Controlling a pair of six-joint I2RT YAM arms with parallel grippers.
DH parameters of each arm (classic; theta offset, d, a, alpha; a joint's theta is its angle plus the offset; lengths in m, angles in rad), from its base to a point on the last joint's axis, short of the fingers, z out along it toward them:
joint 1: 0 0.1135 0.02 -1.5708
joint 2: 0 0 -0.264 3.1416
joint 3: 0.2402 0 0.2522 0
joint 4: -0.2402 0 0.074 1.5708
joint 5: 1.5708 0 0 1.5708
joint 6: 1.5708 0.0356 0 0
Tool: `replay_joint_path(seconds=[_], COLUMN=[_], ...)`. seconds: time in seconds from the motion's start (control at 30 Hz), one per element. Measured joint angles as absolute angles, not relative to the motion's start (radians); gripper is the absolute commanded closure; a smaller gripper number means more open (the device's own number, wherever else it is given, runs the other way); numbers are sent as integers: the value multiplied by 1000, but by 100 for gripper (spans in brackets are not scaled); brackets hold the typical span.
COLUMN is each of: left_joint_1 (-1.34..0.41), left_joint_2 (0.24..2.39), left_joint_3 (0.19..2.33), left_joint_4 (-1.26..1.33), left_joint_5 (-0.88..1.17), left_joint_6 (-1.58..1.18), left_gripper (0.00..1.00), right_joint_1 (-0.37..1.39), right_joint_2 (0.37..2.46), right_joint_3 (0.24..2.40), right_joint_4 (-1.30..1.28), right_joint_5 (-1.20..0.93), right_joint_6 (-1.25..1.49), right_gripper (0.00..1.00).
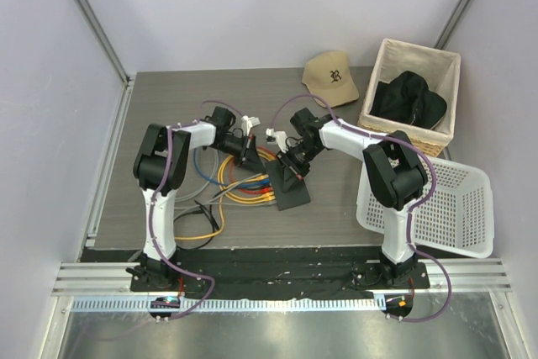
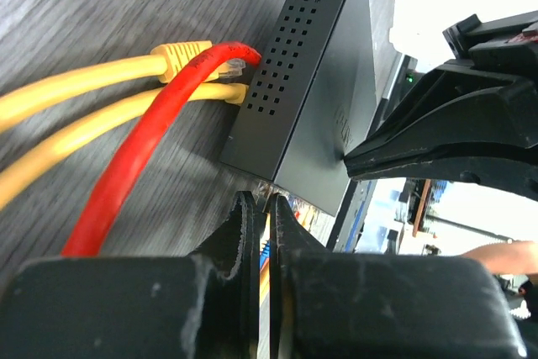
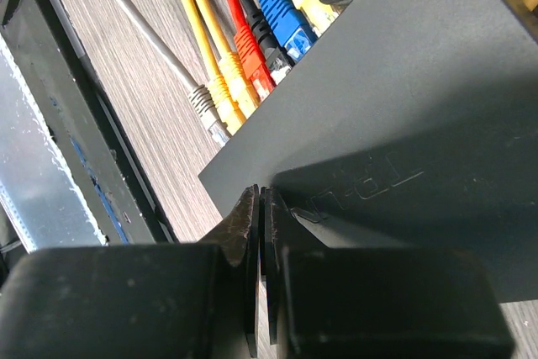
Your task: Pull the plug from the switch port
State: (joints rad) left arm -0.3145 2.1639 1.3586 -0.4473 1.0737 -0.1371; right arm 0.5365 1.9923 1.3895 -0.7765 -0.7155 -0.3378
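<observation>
The switch [image 1: 292,192] is a flat black box lying mid-table, with coloured cables fanning out to its left. In the right wrist view several plugs sit in a row along the edge of the switch [image 3: 395,98]: grey, yellow, a red plug [image 3: 252,60], black and a blue plug [image 3: 290,35]. My right gripper [image 3: 261,201] is shut, its tips resting on the switch's top by the near corner. My left gripper [image 2: 265,208] is shut just short of the corner of the switch [image 2: 324,98], nothing visible between its fingers. A red cable [image 2: 160,128] and yellow plugs [image 2: 181,52] lie against the vented side.
A tan cap [image 1: 332,77] lies at the back. To its right a wicker basket [image 1: 395,52] holds a black garment [image 1: 410,98]. A white laundry basket [image 1: 445,208] lies tipped at the right. A black cable loop [image 1: 206,212] lies near the left arm's base.
</observation>
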Motion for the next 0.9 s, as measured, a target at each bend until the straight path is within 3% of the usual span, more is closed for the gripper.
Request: replay_joint_path(seconds=[0.3, 0.9], left_joint_1=[-313, -315], left_joint_2=[2191, 2214], left_joint_3=[1391, 1417], left_joint_4=[-495, -525], left_joint_5=[1101, 1126], left_joint_6=[-87, -80], left_gripper=[100, 100], right_joint_1=[530, 496], right_joint_2=[1988, 1973], right_joint_3=[1410, 1408], right_joint_4=[-780, -521], right_joint_5=[-696, -576], right_joint_6=[-348, -241], right_gripper=[98, 99])
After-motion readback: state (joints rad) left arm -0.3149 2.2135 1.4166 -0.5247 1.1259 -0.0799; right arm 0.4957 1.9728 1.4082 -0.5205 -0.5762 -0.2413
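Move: Left fingers are already shut at the plug in the farthest port, at the switch's far-left corner. The switch's middle lies about 6 cm back and 8 cm right of them, and a yellow cable end lies 4 cm ahead, 5 cm right and a bit below. From the right fingertips, on the near-left part of the lid, the switch's middle is some 4 cm ahead and 1 cm right, the farthest plug 9 cm ahead and 6 cm left, and the grey plug 4 cm left, level. Shift the right gripper's hold-down: keeping its fingers shut, lift it about 2 cm off the near part of the switch's lid, carry it forward some 8 cm and lower it about 1 cm to rest its tips on the lid's far part, tilting the fingers 15 degrees or so and turning them slightly clockwise. Keep the left gripper shut and in place at the farthest plug. ##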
